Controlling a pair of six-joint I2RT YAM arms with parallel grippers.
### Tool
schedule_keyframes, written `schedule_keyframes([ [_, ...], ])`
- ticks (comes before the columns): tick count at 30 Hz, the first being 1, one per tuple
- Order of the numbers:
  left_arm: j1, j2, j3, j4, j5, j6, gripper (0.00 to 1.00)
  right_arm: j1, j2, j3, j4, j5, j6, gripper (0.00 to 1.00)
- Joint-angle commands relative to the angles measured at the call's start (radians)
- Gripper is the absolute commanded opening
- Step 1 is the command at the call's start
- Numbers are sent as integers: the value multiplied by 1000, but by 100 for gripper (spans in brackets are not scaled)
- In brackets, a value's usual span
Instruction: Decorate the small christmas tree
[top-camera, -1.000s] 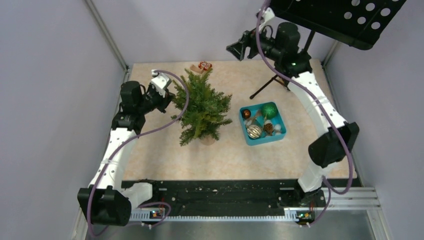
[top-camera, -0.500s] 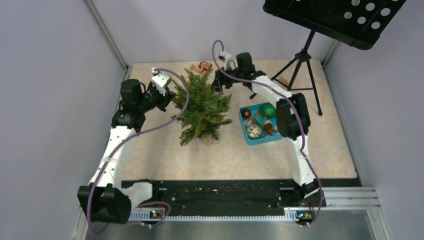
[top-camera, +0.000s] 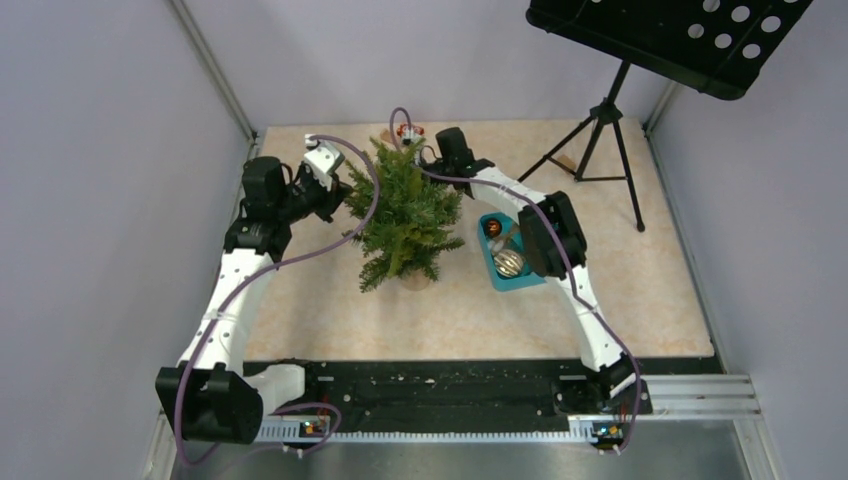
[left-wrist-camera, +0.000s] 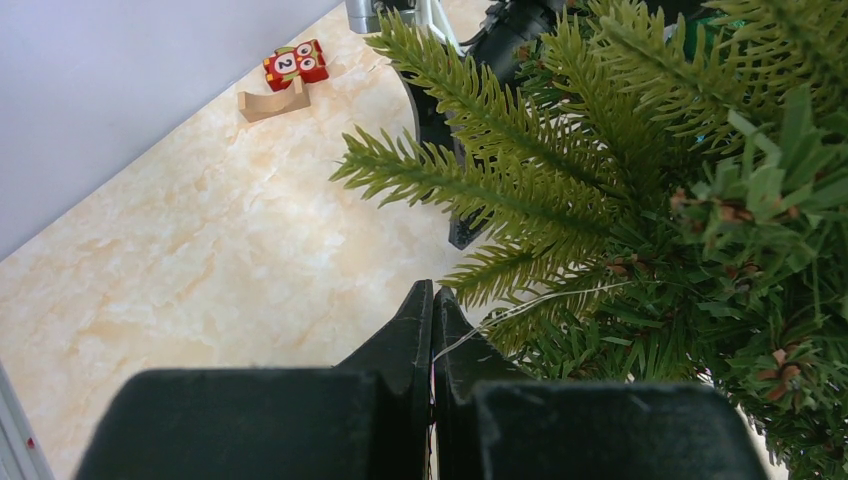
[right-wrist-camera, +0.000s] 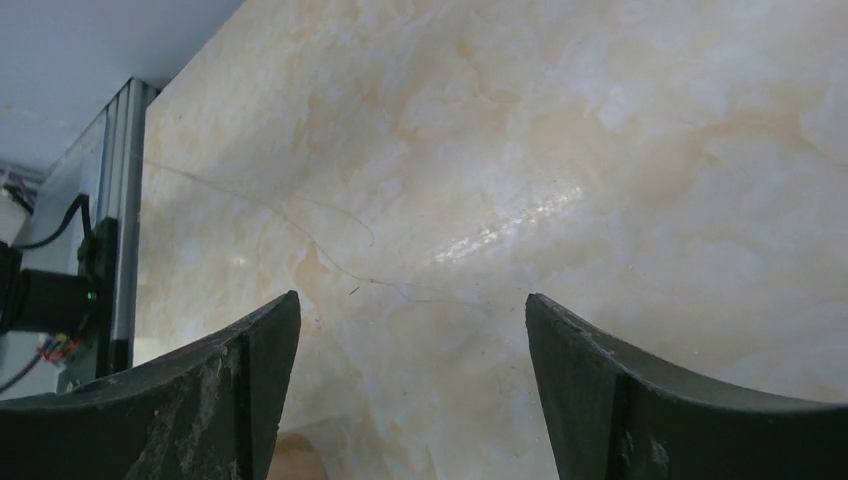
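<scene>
The small christmas tree (top-camera: 405, 215) stands mid-table, dark green and bushy; in the left wrist view its branches (left-wrist-camera: 620, 200) fill the right side. My left gripper (top-camera: 338, 192) sits at the tree's left flank, shut (left-wrist-camera: 432, 292) on a thin pale thread (left-wrist-camera: 530, 303) that runs into the needles. My right gripper (top-camera: 425, 158) hovers behind the tree's top. Its jaws (right-wrist-camera: 412, 305) stand wide open over bare tabletop, with nothing between them.
A blue tray (top-camera: 497, 281) of ornaments lies right of the tree, half covered by my right arm's elbow. A red numbered block (top-camera: 408, 130) on a wooden piece sits at the back edge (left-wrist-camera: 296, 63). A black tripod music stand (top-camera: 600, 130) occupies the back right corner.
My right arm swung down from high at the back right to just behind the tree's top, its elbow now over the tray. The left arm stayed put.
</scene>
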Motion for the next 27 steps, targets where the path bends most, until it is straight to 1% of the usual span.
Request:
schedule_keyframes([
  [1,-2,3,37,16,31,3,0,4,45,39,103,117,203,78],
  [4,-3,5,39,19,39,-1,0,5,33,-7,156,216,356,70],
  [5,-4,6,39,21,38,-2,0,5,27,-33,200,232,406,68],
  [7,-4,9,39,22,38,-3,0,5,26,-89,312,231,508,65],
  [9,-4,10,39,24,39,-2,0,7,37,-100,371,215,577,63],
  [13,-4,9,37,26,39,-2,0,23,54,-100,370,226,614,58],
  [17,-4,10,38,26,42,-4,0,30,37,-159,471,207,681,54],
  [20,-4,13,38,27,41,-4,0,41,43,-141,436,204,674,52],
  [22,-4,12,38,26,40,-4,0,45,38,-144,404,231,645,52],
  [24,-4,10,37,27,44,-5,0,47,30,-165,410,264,635,52],
  [25,-4,10,38,27,45,-5,0,47,32,-168,420,266,640,51],
  [27,-5,9,38,27,44,-4,0,50,47,-149,417,253,649,46],
])
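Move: Low behind the tree, the open right hand has the thin wire about 3 cm to its left, 2 cm ahead and some 4 cm below. The tree's middle is about 18 cm back, 5 cm right and 8 cm above it; the red block lies 13 cm ahead, 5 cm right, the wooden arch 12 cm ahead, 1 cm right, both 6 cm lower. From the left hand, that wire is some 12 cm ahead, 6 cm right and 21 cm below. Reaching down and forward about 3 cm over the table towards the thin wire, the right hand then eases back a centimetre while drifting 2 cm left. It swings clockwise and rolls its forward side down, some 30 degrees in all, as the fingers draw partly together around the wire without shutting. The left hand stays put, still pinching its strand beside the tree. ##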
